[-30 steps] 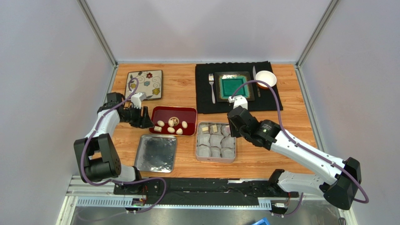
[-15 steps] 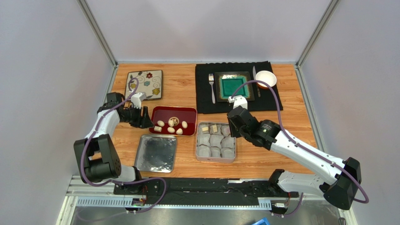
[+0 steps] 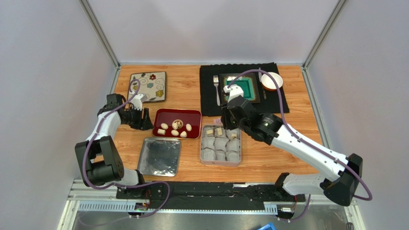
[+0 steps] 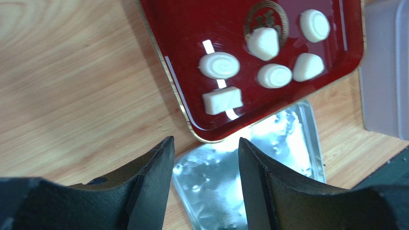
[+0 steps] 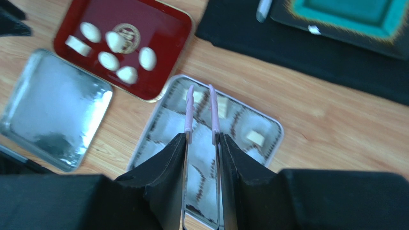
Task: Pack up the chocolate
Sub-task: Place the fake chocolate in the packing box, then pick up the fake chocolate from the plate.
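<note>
Several cream chocolate pieces (image 3: 174, 132) lie in the red tray (image 3: 163, 113), also seen in the left wrist view as chocolate (image 4: 219, 65) on the red tray (image 4: 182, 28). The silver tin (image 3: 202, 143) holds white paper cups; three cups in its back row have a chocolate (image 5: 255, 138) in them. My right gripper (image 3: 224, 122) hovers over the tin's back edge, shut on metal tongs (image 5: 188, 110) with pink tips and nothing between them. My left gripper (image 4: 205, 141) stands open and empty just left of the red tray.
The tin's lid (image 3: 160, 156) lies in front of the red tray. A black mat (image 3: 278, 103) at the back carries a green plate (image 3: 245, 86), a fork (image 3: 216, 88) and a white bowl (image 3: 271, 80). A floral plate (image 3: 148, 85) sits back left.
My right arm has swung left and back, from the tin's right side to over its back row, still holding the tongs. The left gripper has drawn slightly left.
</note>
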{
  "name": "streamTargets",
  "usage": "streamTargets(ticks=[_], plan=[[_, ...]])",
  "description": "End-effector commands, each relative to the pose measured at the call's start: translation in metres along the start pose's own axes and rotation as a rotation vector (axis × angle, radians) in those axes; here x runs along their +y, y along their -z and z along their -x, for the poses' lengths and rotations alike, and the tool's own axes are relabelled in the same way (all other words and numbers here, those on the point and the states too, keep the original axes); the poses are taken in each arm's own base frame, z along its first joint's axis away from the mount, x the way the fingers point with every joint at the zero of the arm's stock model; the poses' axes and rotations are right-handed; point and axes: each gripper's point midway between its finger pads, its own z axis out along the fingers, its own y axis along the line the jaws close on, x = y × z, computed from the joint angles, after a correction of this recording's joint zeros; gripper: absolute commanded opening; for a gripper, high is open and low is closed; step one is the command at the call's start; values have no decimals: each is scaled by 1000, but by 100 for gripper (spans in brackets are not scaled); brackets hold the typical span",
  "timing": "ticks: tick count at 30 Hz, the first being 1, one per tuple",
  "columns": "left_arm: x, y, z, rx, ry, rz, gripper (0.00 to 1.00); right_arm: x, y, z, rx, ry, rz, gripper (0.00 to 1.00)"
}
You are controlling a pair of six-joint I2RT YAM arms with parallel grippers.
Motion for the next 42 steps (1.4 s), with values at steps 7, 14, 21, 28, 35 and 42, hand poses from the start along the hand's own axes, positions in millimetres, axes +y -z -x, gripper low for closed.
streamTargets(ticks=[7, 14, 21, 28, 35, 42], plan=[[57, -9, -6, 28, -20, 198, 58, 93, -29, 61, -106, 71, 218, 33], [56, -36, -26, 83, -30, 207, 56, 132, -58, 68, -85, 112, 285, 33], [42, -54, -26, 105, -57, 173, 55, 148, -69, 75, -100, 127, 314, 33], [26, -54, -26, 93, -59, 113, 55, 157, -84, 66, -81, 148, 342, 33], [19, -44, -21, 94, -54, 85, 56, 182, -114, 52, -32, 189, 386, 33], [28, -23, -20, 52, 65, 42, 56, 200, -131, 48, -13, 210, 428, 33]])
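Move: The block-shaped chocolate lies about 27 cm left of the right gripper, 4 cm ahead and 20 cm below, with a round chocolate 2 cm beyond it and 1 cm to its right. From the right gripper, the packing box is 2 cm back, 1 cm left, 17 cm below; the silver tray 8 cm back, 28 cm left. The red tray's middle is 14 cm right of the left gripper, 3 cm ahead, 8 cm below; the block is 7 cm right, 1 cm back. Carry the tongs, kept in the right gripper's unchanged grip, some 21 cm left and slightly forward from the packing box to over the red tray's chocolates, turning counter-clockwise about 25 degrees and sinking only near the end. Meanwhile lower the open left gripper about 6 cm beside the tray's left edge, swinging left, then back right, finally easing back. ##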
